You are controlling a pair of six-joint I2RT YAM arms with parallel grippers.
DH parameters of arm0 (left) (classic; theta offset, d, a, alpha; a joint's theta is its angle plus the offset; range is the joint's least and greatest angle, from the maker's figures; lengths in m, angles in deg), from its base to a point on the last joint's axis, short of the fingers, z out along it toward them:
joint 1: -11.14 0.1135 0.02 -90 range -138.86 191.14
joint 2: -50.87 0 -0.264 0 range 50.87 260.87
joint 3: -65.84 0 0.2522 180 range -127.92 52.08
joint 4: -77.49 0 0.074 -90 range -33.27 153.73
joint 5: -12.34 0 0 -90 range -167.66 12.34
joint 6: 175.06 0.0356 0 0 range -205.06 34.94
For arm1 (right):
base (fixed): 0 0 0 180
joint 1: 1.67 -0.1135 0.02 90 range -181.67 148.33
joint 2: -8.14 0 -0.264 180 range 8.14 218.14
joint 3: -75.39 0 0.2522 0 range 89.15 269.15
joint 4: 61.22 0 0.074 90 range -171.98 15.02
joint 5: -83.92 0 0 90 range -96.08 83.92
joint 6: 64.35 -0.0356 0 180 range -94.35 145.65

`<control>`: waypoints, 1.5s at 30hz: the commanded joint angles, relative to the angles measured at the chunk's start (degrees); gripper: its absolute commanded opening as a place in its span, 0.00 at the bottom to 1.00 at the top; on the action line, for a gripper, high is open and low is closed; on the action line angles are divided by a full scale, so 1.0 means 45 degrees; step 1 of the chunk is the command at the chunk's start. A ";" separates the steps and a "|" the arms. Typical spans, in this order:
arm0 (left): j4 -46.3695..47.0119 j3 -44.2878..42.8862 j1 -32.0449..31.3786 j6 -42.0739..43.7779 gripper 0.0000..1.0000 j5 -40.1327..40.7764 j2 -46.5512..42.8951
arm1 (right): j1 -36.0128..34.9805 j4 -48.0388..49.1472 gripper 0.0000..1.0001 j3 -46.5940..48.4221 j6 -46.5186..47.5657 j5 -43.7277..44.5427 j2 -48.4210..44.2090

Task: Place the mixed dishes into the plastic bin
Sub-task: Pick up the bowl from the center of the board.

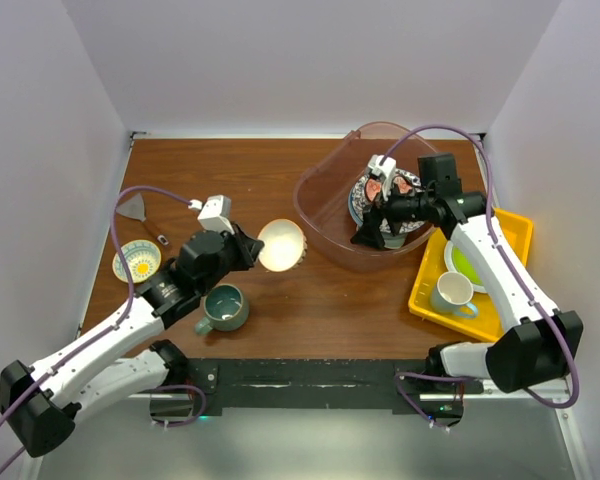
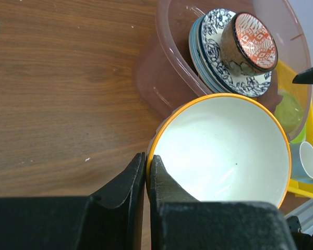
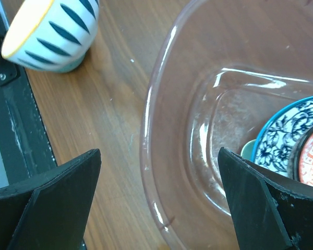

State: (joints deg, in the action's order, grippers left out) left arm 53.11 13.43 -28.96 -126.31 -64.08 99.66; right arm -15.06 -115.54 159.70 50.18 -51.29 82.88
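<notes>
My left gripper [image 2: 147, 166] is shut on the rim of a yellow-edged bowl [image 2: 224, 151] that is white inside and teal-striped outside [image 3: 52, 31]. The bowl is held up in the air just left of the plastic bin [image 1: 315, 215]. The bin holds a stack of blue-patterned plates [image 2: 214, 67] with a red patterned bowl [image 2: 250, 44] on top. My right gripper [image 3: 159, 153] is open and hovers over the bin, holding nothing. A grey-teal mug [image 1: 223, 307] and a small yellow-patterned bowl [image 1: 138, 260] stand on the table at the left.
A yellow tray [image 1: 510, 235] at the right holds a lime-green plate [image 1: 465, 262] and a white mug [image 1: 452, 292]. A spatula [image 1: 135, 210] lies at the far left. White walls enclose the table on three sides.
</notes>
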 commanded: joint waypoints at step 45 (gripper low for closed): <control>-0.1098 -0.4455 -0.5366 -0.1867 0.00 0.8426 0.4215 | -0.3331 -0.0578 0.98 0.2234 -0.2287 0.3278 0.1457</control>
State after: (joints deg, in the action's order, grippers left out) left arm 46.38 -1.50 -52.37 -130.69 -31.84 118.55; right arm -26.64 -119.04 167.98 41.81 -46.36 88.78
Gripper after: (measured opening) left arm 0.105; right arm 0.982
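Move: The left gripper holds the bowl by its rim; the open right gripper waits about 23 cm to its right, 3 cm farther out and slightly higher. From the left hand, the bin's middle is some 26 cm right, 15 cm ahead and 14 cm down, and the green mug 9 cm left, 8 cm back and 17 cm below. From the right hand, the held bowl lies roughly 19 cm left, 3 cm back and a little lower. Bring the two grippers together in front of the bin: carry the bowl about 6 cm right with the left fingers still shut on its rim, rolling that hand some 15 degrees so its right side dips. Reach the right gripper leftward towards the bowl by about as much, easing back a little, dipping then rising, fingers kept wide open and stopping close to the bowl's free rim. ##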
